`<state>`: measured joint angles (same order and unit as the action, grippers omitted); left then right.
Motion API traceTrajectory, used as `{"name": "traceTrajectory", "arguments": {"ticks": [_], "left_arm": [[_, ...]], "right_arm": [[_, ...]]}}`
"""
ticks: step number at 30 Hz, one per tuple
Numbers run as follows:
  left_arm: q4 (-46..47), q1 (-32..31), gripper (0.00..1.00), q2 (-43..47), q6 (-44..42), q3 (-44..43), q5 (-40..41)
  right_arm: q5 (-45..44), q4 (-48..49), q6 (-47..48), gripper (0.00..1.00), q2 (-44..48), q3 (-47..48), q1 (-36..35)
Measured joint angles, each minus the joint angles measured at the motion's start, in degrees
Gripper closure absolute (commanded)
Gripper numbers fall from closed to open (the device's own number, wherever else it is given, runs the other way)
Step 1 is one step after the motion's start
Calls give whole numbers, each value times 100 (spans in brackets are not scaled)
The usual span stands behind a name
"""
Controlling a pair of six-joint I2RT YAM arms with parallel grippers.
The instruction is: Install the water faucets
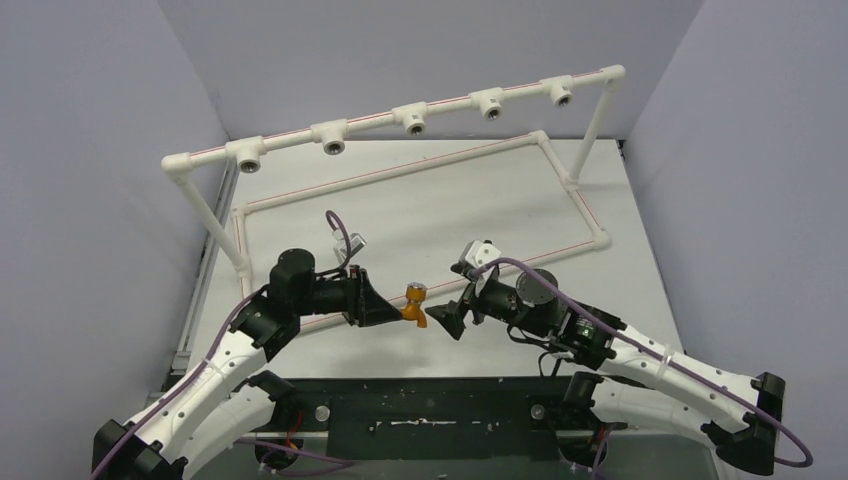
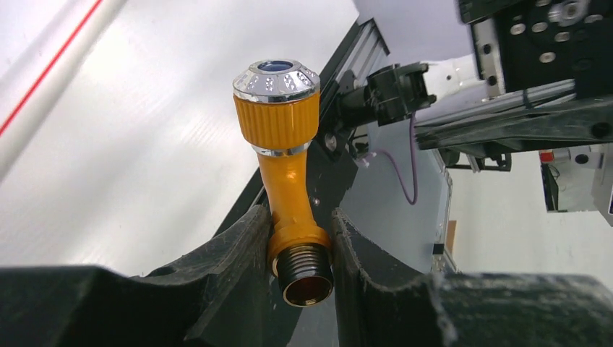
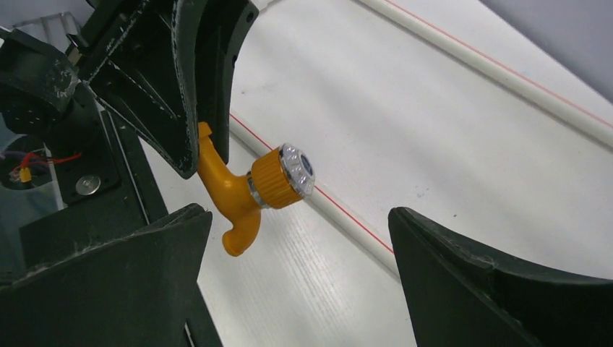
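Observation:
A small orange-brass water faucet (image 1: 414, 303) with a silvery round end hangs above the table's near middle. My left gripper (image 1: 403, 314) is shut on it. In the left wrist view its jaws (image 2: 300, 224) pinch the collar just above the threaded end of the faucet (image 2: 285, 166), and the silvery knob points away. My right gripper (image 1: 446, 318) faces it from the right, open and touching nothing. In the right wrist view the faucet (image 3: 246, 191) sits near the left fingertip of that gripper (image 3: 296, 217), with its bent spout pointing down, held by the left gripper's fingers (image 3: 188, 87).
A white pipe rail (image 1: 290, 138) with several tee sockets spans the back on two uprights. A white pipe base frame (image 1: 590, 245) with red lines lies on the table; its near pipe (image 3: 347, 220) runs under the grippers. Grey walls enclose the sides.

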<state>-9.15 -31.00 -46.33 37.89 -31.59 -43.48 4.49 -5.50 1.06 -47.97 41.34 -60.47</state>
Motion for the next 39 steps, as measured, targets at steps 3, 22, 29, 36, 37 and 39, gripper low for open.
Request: {"name": "traceTrajectory", "arguments": {"ticks": [3, 22, 29, 36, 37, 39], "left_arm": [[564, 9, 100, 74, 234, 105, 2], [4155, 35, 100, 111, 1851, 686, -109], [4728, 35, 100, -70, 2135, 684, -133], [5051, 35, 100, -166, 2253, 651, -144], [5099, 35, 100, -184, 2262, 647, -149], [5215, 35, 100, -223, 2304, 647, -162]], "right_arm": [[334, -155, -358, 0, -20, 0, 267], [5139, 3526, -4319, 10, -1097, -938, 2780], [5434, 4607, -4990, 18, -1362, -850, 2535], [5449, 4743, -5112, 28, -1414, -621, 2361], [5447, 4745, -5108, 31, -1414, -595, 2358], [5434, 4745, -5106, 36, -1421, -564, 2352]]}}
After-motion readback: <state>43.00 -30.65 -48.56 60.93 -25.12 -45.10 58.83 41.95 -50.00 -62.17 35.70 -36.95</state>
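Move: Just beyond the right fingertips, the faucet's middle lies about 5 cm to that hand's left, some 2 cm back and 4 cm lower. The middle of the floor frame's near pipe is about 12 cm ahead of the right hand, 2 cm to its right and some 22 cm below. In the left hand, which already pinches the faucet's threaded end, the faucet's middle sits about 2 cm to the right, 1 cm ahead and 1 cm up. Raising the faucet about 11 cm, the left hand keeps its pinch on the threaded end and tilts its fingers up by some 30 degrees. The right hand first dips slightly and eases forward and right, then swings back, up and a little left, turning counter-clockwise with a roll to bring its open fingers around the spout side; they narrow by nearly a third. ##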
